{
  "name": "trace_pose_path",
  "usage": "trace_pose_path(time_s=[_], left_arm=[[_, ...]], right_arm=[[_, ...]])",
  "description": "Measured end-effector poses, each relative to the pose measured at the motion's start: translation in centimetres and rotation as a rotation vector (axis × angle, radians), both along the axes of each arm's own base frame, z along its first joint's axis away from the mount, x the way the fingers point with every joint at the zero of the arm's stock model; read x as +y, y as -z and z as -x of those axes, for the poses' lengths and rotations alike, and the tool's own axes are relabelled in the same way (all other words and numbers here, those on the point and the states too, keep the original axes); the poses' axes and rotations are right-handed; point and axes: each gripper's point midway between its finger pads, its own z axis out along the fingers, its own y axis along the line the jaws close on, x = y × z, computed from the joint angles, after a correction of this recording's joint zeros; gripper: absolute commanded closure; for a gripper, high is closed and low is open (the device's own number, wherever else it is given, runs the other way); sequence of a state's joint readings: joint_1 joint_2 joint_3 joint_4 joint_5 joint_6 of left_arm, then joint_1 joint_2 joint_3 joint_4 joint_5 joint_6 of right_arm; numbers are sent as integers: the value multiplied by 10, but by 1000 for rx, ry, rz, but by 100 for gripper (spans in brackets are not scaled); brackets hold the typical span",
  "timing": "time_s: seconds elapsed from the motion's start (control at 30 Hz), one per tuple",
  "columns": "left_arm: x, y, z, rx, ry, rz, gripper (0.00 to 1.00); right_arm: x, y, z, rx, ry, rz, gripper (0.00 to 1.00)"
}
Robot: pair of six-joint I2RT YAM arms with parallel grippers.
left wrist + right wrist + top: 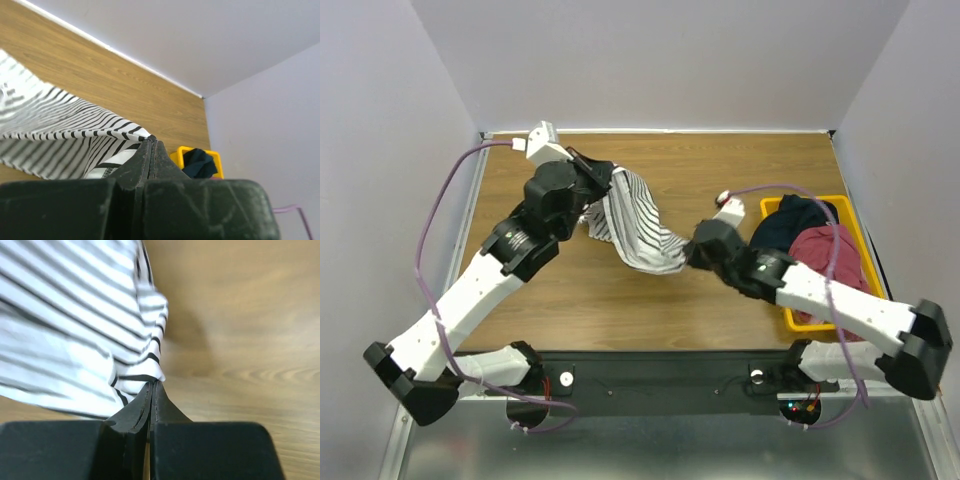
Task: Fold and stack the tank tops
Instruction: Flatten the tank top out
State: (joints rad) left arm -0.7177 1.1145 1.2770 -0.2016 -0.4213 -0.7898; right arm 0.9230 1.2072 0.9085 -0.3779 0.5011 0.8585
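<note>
The white tank top with thin dark stripes (638, 225) hangs stretched between my two grippers above the wooden table. My left gripper (603, 178) is shut on its upper edge; in the left wrist view the striped cloth (60, 135) runs left from the pinched fingertips of that gripper (151, 139). My right gripper (688, 256) is shut on the lower end; in the right wrist view the striped cloth (75, 325) bunches at the tips of that gripper (154, 383). The dark red tank top (828, 262) lies in the yellow bin.
A yellow bin (850, 226) at the table's right side holds the red top and a dark navy garment (792, 222), also seen as the bin (179, 152) in the left wrist view. White walls enclose the table (720, 170) at the back and both sides.
</note>
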Motion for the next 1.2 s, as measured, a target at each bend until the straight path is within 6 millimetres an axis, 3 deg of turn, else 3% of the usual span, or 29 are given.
trace_pose_path(time_s=[0.03, 0.13, 0.2, 0.33, 0.5, 0.6, 0.7, 0.77, 0.87, 1.03, 1.1, 1.17, 1.2], left_arm=[[6, -8, 6, -18, -1, 14, 100], [18, -30, 20, -67, -2, 54, 100], [27, -43, 29, -97, -4, 79, 100], [38, -58, 41, -135, -5, 111, 100], [46, -68, 42, -161, -32, 107, 100], [51, -83, 39, -193, -60, 106, 100], [54, -98, 29, -231, -92, 106, 100], [62, -115, 12, -269, -135, 112, 100], [73, -126, -22, -300, -180, 105, 100], [70, -137, -109, -316, -150, 72, 100], [63, -151, -143, -342, -100, 71, 100], [57, -167, -180, -387, -45, 72, 100], [57, -171, -188, -388, -30, 68, 100]], right_arm=[[-4, -15, -3, -27, 11, -11, 100], [-25, -95, -13, -164, 76, -71, 100], [-35, -129, -15, -223, 99, -88, 100], [-50, -165, -14, -278, 123, -64, 100], [-65, -215, -18, -354, 160, -17, 100], [-65, -261, -29, -427, 186, -9, 99], [-61, -288, -50, -460, 196, -2, 99], [-65, -299, -77, -466, 197, -2, 99], [-78, -298, -144, -445, 211, 5, 100], [-85, -258, -256, -357, 144, -33, 100], [-84, -253, -295, -373, 116, -75, 100], [-85, -250, -316, -395, 96, -112, 100], [-87, -248, -322, -397, 90, -124, 100]])
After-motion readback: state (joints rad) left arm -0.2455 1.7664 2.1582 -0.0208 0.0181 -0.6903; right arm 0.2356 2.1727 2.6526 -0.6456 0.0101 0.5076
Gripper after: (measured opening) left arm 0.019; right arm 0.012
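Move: The striped tank top is already pinched in both grippers and bunched between them. Its middle lies nearly below the left hand, some 28 cm down and 3 cm right, and from the right hand about 7 cm ahead, 11 cm left and 5 cm lower. The table's far edge is roughly 35 cm straight ahead of the right hand; the navy top in the yellow bin is about 8 cm ahead and 26 cm to its right. The tank top is hoisted and swung out, both grippers staying shut on it. The right hand shoots up some 30 cm, edging right, then sweeps forward towards the table's far edge, sinking slightly; the left hand draws back and left while rising, then swings forward about 20 cm, still climbing. They spread apart, fingers tipping upward some 20–25 degrees. ##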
